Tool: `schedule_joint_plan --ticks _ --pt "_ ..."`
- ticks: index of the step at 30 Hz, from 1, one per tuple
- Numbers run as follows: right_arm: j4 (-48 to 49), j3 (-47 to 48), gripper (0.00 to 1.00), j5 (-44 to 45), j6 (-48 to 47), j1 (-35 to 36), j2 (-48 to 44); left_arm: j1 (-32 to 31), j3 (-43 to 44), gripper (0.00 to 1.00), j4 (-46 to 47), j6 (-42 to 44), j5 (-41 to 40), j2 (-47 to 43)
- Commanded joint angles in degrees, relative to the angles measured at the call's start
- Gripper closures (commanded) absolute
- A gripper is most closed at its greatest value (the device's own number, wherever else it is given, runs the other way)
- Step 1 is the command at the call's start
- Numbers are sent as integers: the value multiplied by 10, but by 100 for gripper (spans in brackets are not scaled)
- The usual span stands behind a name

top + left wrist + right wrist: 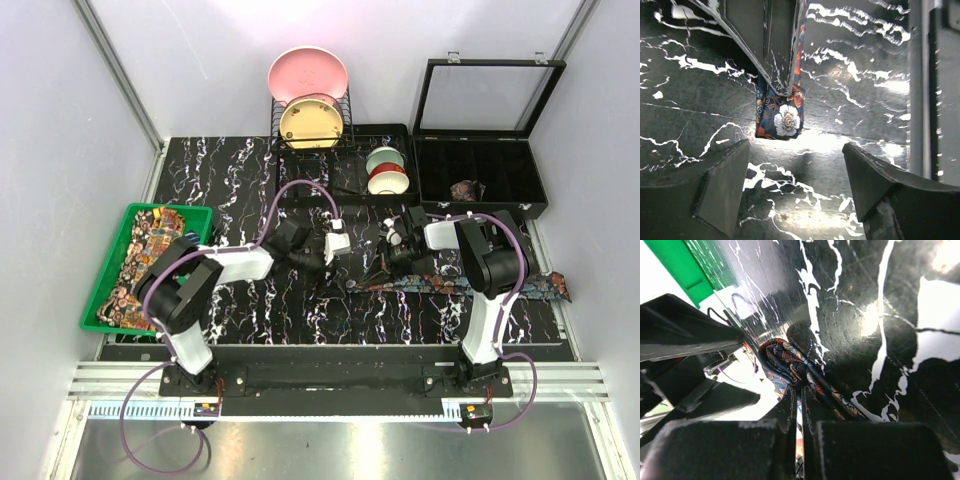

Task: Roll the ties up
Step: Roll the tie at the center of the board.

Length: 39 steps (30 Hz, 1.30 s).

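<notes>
A dark blue tie with reddish motifs [470, 285] lies flat across the right half of the marbled table. Its left end [785, 360] is folded over into a small loop. My right gripper [800, 390] is shut on that folded end, low at the table. In the left wrist view the same end [780, 117] hangs below the right gripper's dark fingers [777, 45]. My left gripper [796, 147] stands open just short of it, nothing between its pads. A small brownish rolled tie [467, 189] sits in the black box. More patterned ties [145, 262] fill the green tray.
The green tray [105, 280] is at the left edge. A dish rack [310, 135] with a pink and a yellow plate stands at the back, with stacked bowls [386, 170] beside it. The open-lidded black compartment box [520, 175] is at the back right.
</notes>
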Motion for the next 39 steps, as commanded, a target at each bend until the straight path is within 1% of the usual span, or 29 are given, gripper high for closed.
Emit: schedule_joint_plan --ticks 1,4,8,9,11,12,15,16,18,20,21,22,23,25,26,27,29,30,31,34,37,39 --pt "-57 1 100 186 -22 3 45 -20 39 24 17 75 -2 36" --pt "-56 0 100 189 -23 3 42 -30 60 27 8 88 -23 60" --pt "-53 0 100 186 -25 3 40 -41 72 34 -2 92 -49 78" --pt "-53 0 100 185 -26 3 40 -44 75 40 -6 92 -68 80" --pt "-54 0 100 186 -29 3 39 -46 75 43 -12 87 -72 84" --pt "-53 0 100 187 -29 3 39 -46 71 47 -10 85 -76 84" --pt "-56 -1 100 191 -28 2 38 -45 62 59 0 68 -75 69" --pt "-55 -1 100 194 -28 2 38 -44 56 66 1 64 -70 63" --pt "-57 2 100 188 -29 2 39 -45 55 71 -4 67 -60 45" --pt "-55 5 100 185 -31 3 39 -56 79 77 -46 72 -71 43" --pt "-55 6 100 181 -32 3 36 -62 89 80 -85 77 -95 46" --pt "-53 10 100 177 -32 3 34 -73 101 85 -104 90 -105 49" --pt "-55 12 99 169 -34 4 32 -77 112 88 -116 94 -115 52" --pt "-55 12 91 161 -40 3 18 -85 127 92 -157 107 -147 67" --pt "-56 13 84 156 -45 3 11 -85 137 95 -170 110 -155 73" --pt "-58 14 79 155 -51 3 -6 -85 139 96 -184 110 -171 75" --pt "-66 14 74 147 -63 3 -24 -85 140 97 -194 118 -182 81" --pt "-67 13 70 146 -71 3 -43 -86 136 97 -200 121 -190 81" --pt "-67 12 68 142 -75 3 -51 -86 137 97 -204 126 -193 82" --pt "-66 13 68 119 -77 4 -61 -88 141 98 -217 134 -199 88" --pt "-63 19 72 91 -70 3 -47 -89 146 98 -224 138 -205 91" --pt "-57 16 71 73 -68 4 -43 -89 153 99 -233 140 -207 95"
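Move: Nearly face to face with the right gripper, the left hand has the rolled tie end about 3 cm to its right, 1 cm ahead and 3 cm below. The right fingertips pinching the roll are some 5 cm to its right and 1 cm ahead, while the flat length of tie is centred about 27 cm right, 1 cm ahead. From the right hand, the roll lies about 2 cm to the left, level ahead and in height. Dropping about 3 cm and easing some 2 cm right onto the roll, the left hand closes its wide-open fingers and pinches it, then tilts roughly 20 degrees so they point more steeply down. The right hand stays clamped until the left has its grip, then parts its fingers a little and backs off about 1 cm to the right, tilting slightly. ##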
